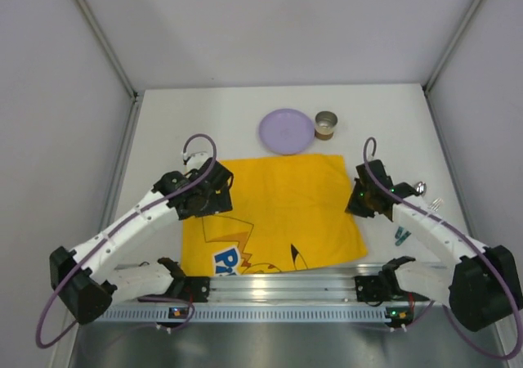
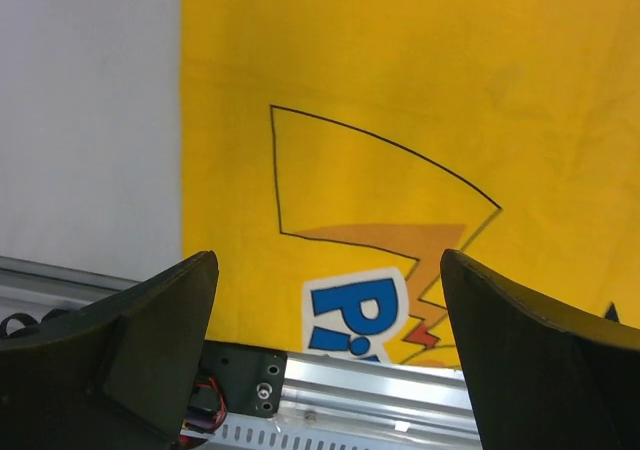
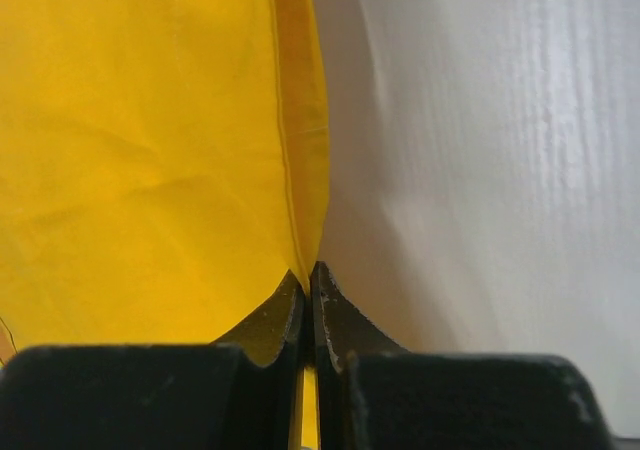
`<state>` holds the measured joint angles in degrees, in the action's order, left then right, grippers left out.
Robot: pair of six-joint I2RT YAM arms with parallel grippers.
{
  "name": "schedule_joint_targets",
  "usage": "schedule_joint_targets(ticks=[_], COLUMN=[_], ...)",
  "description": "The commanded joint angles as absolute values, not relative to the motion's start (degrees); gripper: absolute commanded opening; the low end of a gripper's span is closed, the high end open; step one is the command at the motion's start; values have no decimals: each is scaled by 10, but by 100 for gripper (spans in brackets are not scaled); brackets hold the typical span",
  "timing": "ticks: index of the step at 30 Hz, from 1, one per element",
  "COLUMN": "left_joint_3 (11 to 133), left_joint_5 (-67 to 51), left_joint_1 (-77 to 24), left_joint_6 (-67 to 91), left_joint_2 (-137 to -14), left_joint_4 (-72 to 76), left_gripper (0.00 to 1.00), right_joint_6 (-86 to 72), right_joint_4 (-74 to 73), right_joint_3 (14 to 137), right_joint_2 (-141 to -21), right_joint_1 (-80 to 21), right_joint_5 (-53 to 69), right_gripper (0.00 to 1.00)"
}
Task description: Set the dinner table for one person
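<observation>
A yellow cartoon-printed cloth mat lies spread on the white dinner table. My left gripper hovers over the mat's left part, near its left edge. In the left wrist view the left gripper is open, with the mat, bare table and a metal rail below. My right gripper is at the mat's right edge. The right wrist view shows the right gripper shut on the hem of the mat, which rises into the jaws beside the table.
A lilac plate and a small metal cup stand behind the mat. Shiny cutlery and a blue-handled piece show on both sides of the right arm. An aluminium rail runs along the near edge. Walls enclose the table.
</observation>
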<state>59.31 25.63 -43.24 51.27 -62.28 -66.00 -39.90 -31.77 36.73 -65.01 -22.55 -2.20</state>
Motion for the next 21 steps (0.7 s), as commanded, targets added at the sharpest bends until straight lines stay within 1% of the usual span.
schedule_joint_targets(ticks=[1, 2, 5, 14, 21], left_joint_3=[573, 567, 560, 555, 591], left_joint_5=[211, 191, 174, 160, 175], left_joint_1=[-382, -354, -316, -271, -243], left_joint_6=[429, 419, 386, 335, 302], left_joint_2=[-656, -674, -711, -832, -916], left_joint_4=[-559, -548, -509, -444, -424], left_gripper=[98, 98, 98, 98, 98], right_joint_6=[-425, -430, -434, -386, -335], right_joint_4=[-424, -433, -437, -360, -328], right_joint_3=[363, 361, 346, 365, 413], right_joint_2=[-595, -584, -558, -667, -758], right_joint_1=[-196, -193, -183, -164, -127], right_joint_5=[-81, -88, -84, -82, -81], right_gripper=[0, 0, 0, 0, 0])
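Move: The yellow cloth's left edge runs about 10 cm to the left hand's left and 15 cm below; its far left corner is some 19 cm ahead, 10 cm left. The plate is about 33 cm ahead of this hand, 20 cm right. The right hand already pinches the cloth's right edge; bare table lies 6 cm right and 4 cm below. Beyond it are the spoon, 16 cm right and level, and the fork, 18 cm right, 3 cm back. Bring the open left gripper down about 11 cm and forward 7 cm over the left part of the cloth, tipping the fingers more steeply down and staying clear of it. Keep the right fingers shut on the cloth's right edge and drag it some 6 cm to the right, easing back first, then sinking towards the table and slightly forward. ##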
